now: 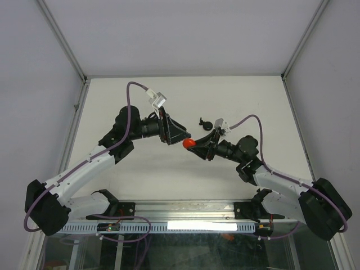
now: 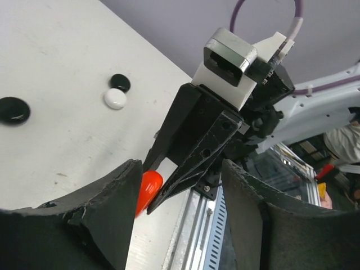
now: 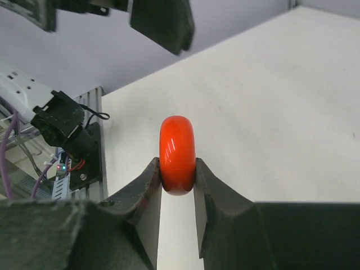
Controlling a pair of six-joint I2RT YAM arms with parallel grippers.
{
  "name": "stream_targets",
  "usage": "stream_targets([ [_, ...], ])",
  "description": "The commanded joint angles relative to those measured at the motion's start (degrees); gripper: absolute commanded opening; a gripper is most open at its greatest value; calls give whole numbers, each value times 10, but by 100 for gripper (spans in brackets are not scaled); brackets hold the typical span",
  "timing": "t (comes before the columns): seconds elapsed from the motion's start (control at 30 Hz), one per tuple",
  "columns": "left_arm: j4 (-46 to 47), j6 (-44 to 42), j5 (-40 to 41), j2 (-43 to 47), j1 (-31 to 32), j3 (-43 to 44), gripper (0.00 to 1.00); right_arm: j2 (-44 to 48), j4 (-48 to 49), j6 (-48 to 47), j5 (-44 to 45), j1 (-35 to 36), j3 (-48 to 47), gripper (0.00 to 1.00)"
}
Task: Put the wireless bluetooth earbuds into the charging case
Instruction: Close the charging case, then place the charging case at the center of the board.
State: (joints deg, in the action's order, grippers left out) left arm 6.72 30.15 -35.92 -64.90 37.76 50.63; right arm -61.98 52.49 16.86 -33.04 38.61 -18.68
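Note:
A glossy red puck-shaped charging case (image 3: 177,146) hangs above the table, edge-on, with my right gripper (image 3: 177,163) shut on its two flat sides. The top view shows the case (image 1: 189,143) between both arms, mid-table. My left gripper (image 2: 180,169) is open; its jaws stand wide around the right gripper's tip, and the red case (image 2: 149,185) is partly hidden behind the left finger (image 2: 112,202). Two small rounded pieces, one white (image 2: 115,99) and one black (image 2: 120,82), lie together on the table; I cannot tell whether they are earbuds.
A black puck (image 2: 12,109) lies on the table farther left in the left wrist view. Two small black things (image 1: 205,124) sit just beyond the right wrist in the top view. The metal rail (image 1: 185,212) runs along the near edge.

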Motion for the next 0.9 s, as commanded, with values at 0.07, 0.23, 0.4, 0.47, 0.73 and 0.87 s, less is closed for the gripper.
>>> stream_targets([
  [0.07, -113, -83, 206, 51, -9, 22, 66, 45, -233, 26, 86, -18, -49, 0],
  [0.23, -190, -103, 363, 67, -14, 34, 82, 81, -375, 59, 174, -48, -37, 0],
  [0.4, -217, -115, 450, 72, -35, 31, 97, 114, -448, 101, 212, -97, -14, 0],
  [0.47, -220, -122, 468, 70, -49, 26, 99, 118, -473, 117, 215, -120, -9, 0],
  [0.73, -237, -135, 476, 71, -94, 17, 99, 112, -538, 173, 230, -214, 13, 0],
  [0.87, -243, -135, 469, 70, -118, 8, 99, 92, -549, 198, 223, -272, 26, 0],
])
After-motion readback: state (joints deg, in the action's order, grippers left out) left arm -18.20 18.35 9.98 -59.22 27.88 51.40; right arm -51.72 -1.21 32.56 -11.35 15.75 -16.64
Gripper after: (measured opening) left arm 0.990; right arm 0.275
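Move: The right gripper already pinches the closed red charging case; the bare table it is headed for lies roughly 19 cm to its right, 5 cm farther out and 20 cm below. Beyond that spot, a white case sits about 25 cm right and 8 ahead of the hand, with a black case some 5 cm farther right. Another black case lies about 20 cm ahead and 7 right. From the left hand, the red case is about 4 cm right, 2 back and 7 below. Keep the red case pinched in the right gripper and carry it about 16 cm right and as far down, slightly forward, towards the bare table near the white case, tipping the fingers down and swinging them clockwise. Meanwhile draw the empty left gripper away, left and forward with some sinking, opening it fully and turning it some 50 degrees counter-clockwise. ##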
